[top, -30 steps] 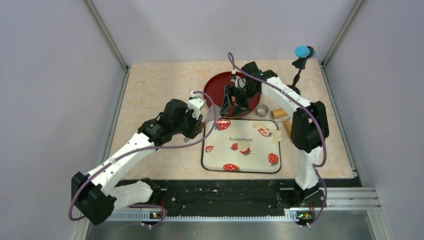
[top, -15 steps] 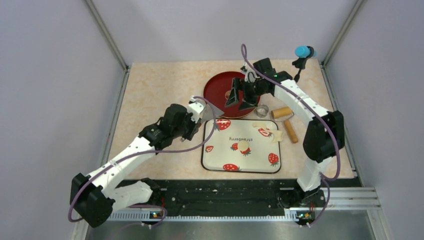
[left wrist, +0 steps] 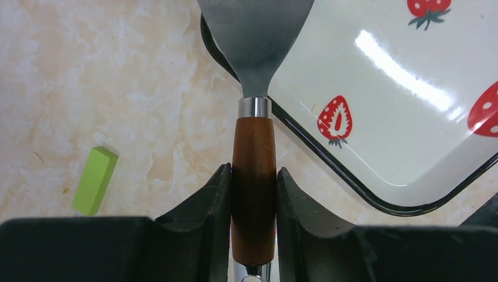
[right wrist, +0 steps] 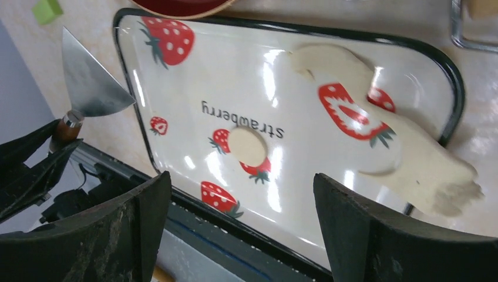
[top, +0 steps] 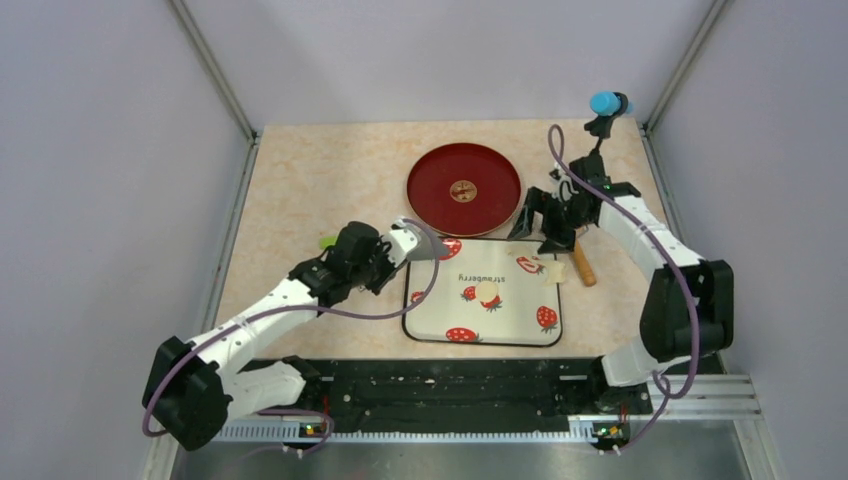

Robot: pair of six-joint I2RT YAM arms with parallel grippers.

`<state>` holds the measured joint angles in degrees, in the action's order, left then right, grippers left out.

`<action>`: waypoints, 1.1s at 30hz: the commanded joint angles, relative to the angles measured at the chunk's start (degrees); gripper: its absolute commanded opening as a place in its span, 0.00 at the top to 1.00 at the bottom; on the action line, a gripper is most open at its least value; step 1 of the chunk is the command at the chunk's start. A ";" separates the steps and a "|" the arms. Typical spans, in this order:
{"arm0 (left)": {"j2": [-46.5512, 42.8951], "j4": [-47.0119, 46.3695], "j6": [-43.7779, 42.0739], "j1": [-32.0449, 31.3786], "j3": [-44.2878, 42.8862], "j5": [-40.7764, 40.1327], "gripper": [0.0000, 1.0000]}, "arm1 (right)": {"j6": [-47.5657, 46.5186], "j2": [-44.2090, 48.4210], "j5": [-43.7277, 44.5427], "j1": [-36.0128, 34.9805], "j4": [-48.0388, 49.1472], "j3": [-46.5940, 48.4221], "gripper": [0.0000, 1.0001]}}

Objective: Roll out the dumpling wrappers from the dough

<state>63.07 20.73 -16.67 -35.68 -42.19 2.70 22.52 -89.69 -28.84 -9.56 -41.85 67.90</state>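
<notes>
A round dumpling wrapper lies flat in the middle of the strawberry tray. The dough is a thin sheet with cut-outs at the tray's far right corner. My right gripper hovers open just beyond that corner with nothing between its fingers. My left gripper is shut on the brown wooden handle of a metal spatula. The spatula's blade reaches over the tray's far left corner.
A red plate with a small tan spot at its centre sits beyond the tray. The wooden roller lies right of the tray. A metal ring is beside it. A green block lies left. A blue-tipped stand is at the back right.
My right arm has swung from over the red plate to the tray's far right corner, its jaws opening wider. My left arm has shifted slightly nearer with the spatula.
</notes>
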 commanded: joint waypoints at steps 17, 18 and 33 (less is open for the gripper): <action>5.27 -6.85 -9.21 -0.24 1.95 8.53 1.00 | 0.40 12.78 11.40 13.96 -2.78 -13.77 0.10; 5.66 -6.92 -9.44 -0.19 1.85 8.68 1.00 | 0.46 12.55 11.03 13.96 -2.34 -14.49 0.10; 10.63 -7.63 -11.08 -0.84 1.31 10.38 1.00 | -0.20 9.93 4.89 13.96 3.07 -22.06 0.15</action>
<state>73.03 17.30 -26.61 -36.05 -39.68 13.37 23.07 -79.20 -21.63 4.16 -41.78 46.37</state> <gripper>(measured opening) 0.319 0.855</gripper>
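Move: Ahead of the left hand, which already holds the scraper, the round wrapper lies about 26 cm to the right, 2 cm nearer the base and 11 cm lower; the tray's left rim is some 8 cm right and 2 cm back, the green block 10 cm forward and 9 cm left. From the open right hand, the tray's right rim is about 7 cm back, 4 cm right and 11 cm below, the dough sheet 1 cm back and 2 cm left, the rolling pin handle 1 cm back and 9 cm right; the wrapper is 7 cm back, 13 cm left. Sinking about 5.5 cm with a small drift right and back, the left hand keeps its grip on the scraper handle and turns some 15 degrees clockwise, bringing the blade over the tray towards the wrapper. The right hand, fingers still wide, sweeps 10 cm right, turning clockwise, then drops about 6 cm while drawing back towards the tray's right rim. ##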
